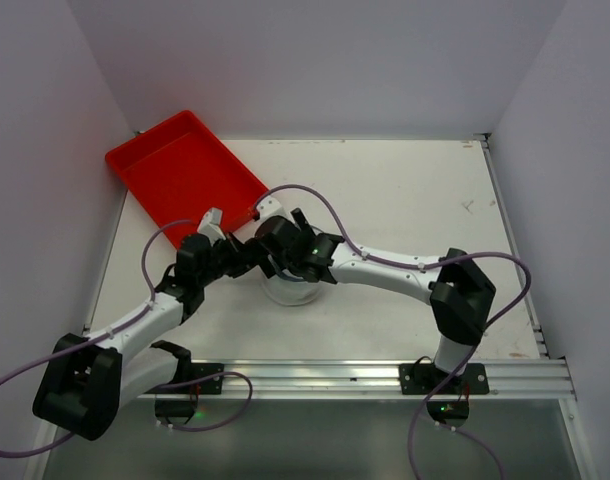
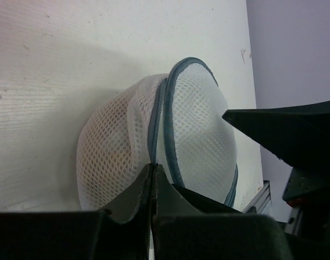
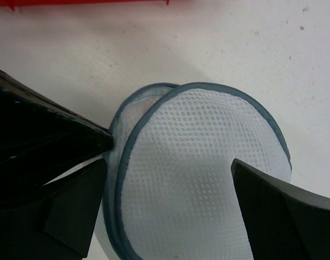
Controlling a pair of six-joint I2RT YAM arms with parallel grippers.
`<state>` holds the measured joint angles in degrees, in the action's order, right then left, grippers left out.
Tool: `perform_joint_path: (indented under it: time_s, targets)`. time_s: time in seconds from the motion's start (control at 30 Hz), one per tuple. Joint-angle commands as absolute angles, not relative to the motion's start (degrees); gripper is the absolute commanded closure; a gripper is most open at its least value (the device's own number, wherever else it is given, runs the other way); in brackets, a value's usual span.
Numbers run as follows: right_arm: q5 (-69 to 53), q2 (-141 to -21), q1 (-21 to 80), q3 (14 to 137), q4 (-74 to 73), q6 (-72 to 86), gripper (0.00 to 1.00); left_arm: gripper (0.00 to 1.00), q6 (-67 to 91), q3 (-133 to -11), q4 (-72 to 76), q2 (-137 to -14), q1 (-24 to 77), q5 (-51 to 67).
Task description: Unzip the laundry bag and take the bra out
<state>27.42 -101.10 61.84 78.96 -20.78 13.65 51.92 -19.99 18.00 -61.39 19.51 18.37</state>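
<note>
The laundry bag (image 2: 192, 124) (image 1: 297, 295), a round dome of white mesh ringed by a dark zip line, lies on the white table just ahead of both arms. My left gripper (image 2: 154, 167) is shut, its tips pinched together right on the zip line; the pull itself is hidden between them. Over the dome (image 3: 203, 179) my right gripper (image 3: 168, 162) stands wide open, one finger at each side of the bag. The left gripper's dark fingers (image 3: 46, 130) show at the bag's left edge in the right wrist view. The bra is hidden.
A red plastic tray (image 1: 180, 175) sits at the table's back left, close behind both grippers. The right gripper's dark finger (image 2: 284, 135) reaches in from the right of the left wrist view. The table's metal front rail (image 1: 385, 378) runs between the arm bases.
</note>
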Motion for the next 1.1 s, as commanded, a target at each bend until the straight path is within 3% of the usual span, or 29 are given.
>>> perform_joint_path:
  time_s: [0.0, 0.33, 0.63, 0.83, 1.07]
  targets:
    - [31.8, -103.4, 61.7, 80.5, -22.2, 14.7, 0.01, 1.0, 52.1, -19.7, 18.6, -59.5, 19.2, 17.6]
    - [40.8, -101.7, 61.4, 78.6, -24.0, 16.4, 0.03, 1.0, 51.8, -19.1, 15.6, -57.8, 19.2, 15.2]
    - [48.2, -89.6, 56.6, 72.0, -29.3, 25.1, 0.03, 1.0, 52.0, -19.0, 13.2, -57.0, 19.2, 13.7]
    - [46.1, -75.7, 51.4, 60.0, -35.9, 35.6, 0.04, 1.0, 52.4, -18.5, 13.0, -56.1, 19.2, 15.3]
    - [34.9, -58.5, 49.3, 46.9, -37.9, 42.3, 0.03, 1.0, 49.2, -20.1, 6.4, -51.6, 19.2, 14.2]
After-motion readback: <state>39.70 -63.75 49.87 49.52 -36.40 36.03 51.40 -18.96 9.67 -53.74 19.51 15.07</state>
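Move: The loosened round lid of the laundry bag lies right under the right hand's spread fingers, its middle about 3 cm to the right, 1 cm back and 4 cm down. The bag's body sits beneath it, roughly 2 cm back, 1 cm right and 9 cm below that hand; the red bin stands 17 cm ahead, 25 cm left and 12 cm down. From the left hand, which already pinches the zip edge, the lid's middle is about 9 cm right, 1 cm ahead and 2 cm lower. The lid is swept open to the right by the right hand: with its fingers kept wide open, that hand first dips about 3 cm at the zip edge, then swings up and fast to the right, some 23 cm in all, turning about 35 degrees clockwise and curving back and down beyond the flap, clear of it. The left fingers keep their pinch on the zip edge, easing a couple of centimetres left and back. ##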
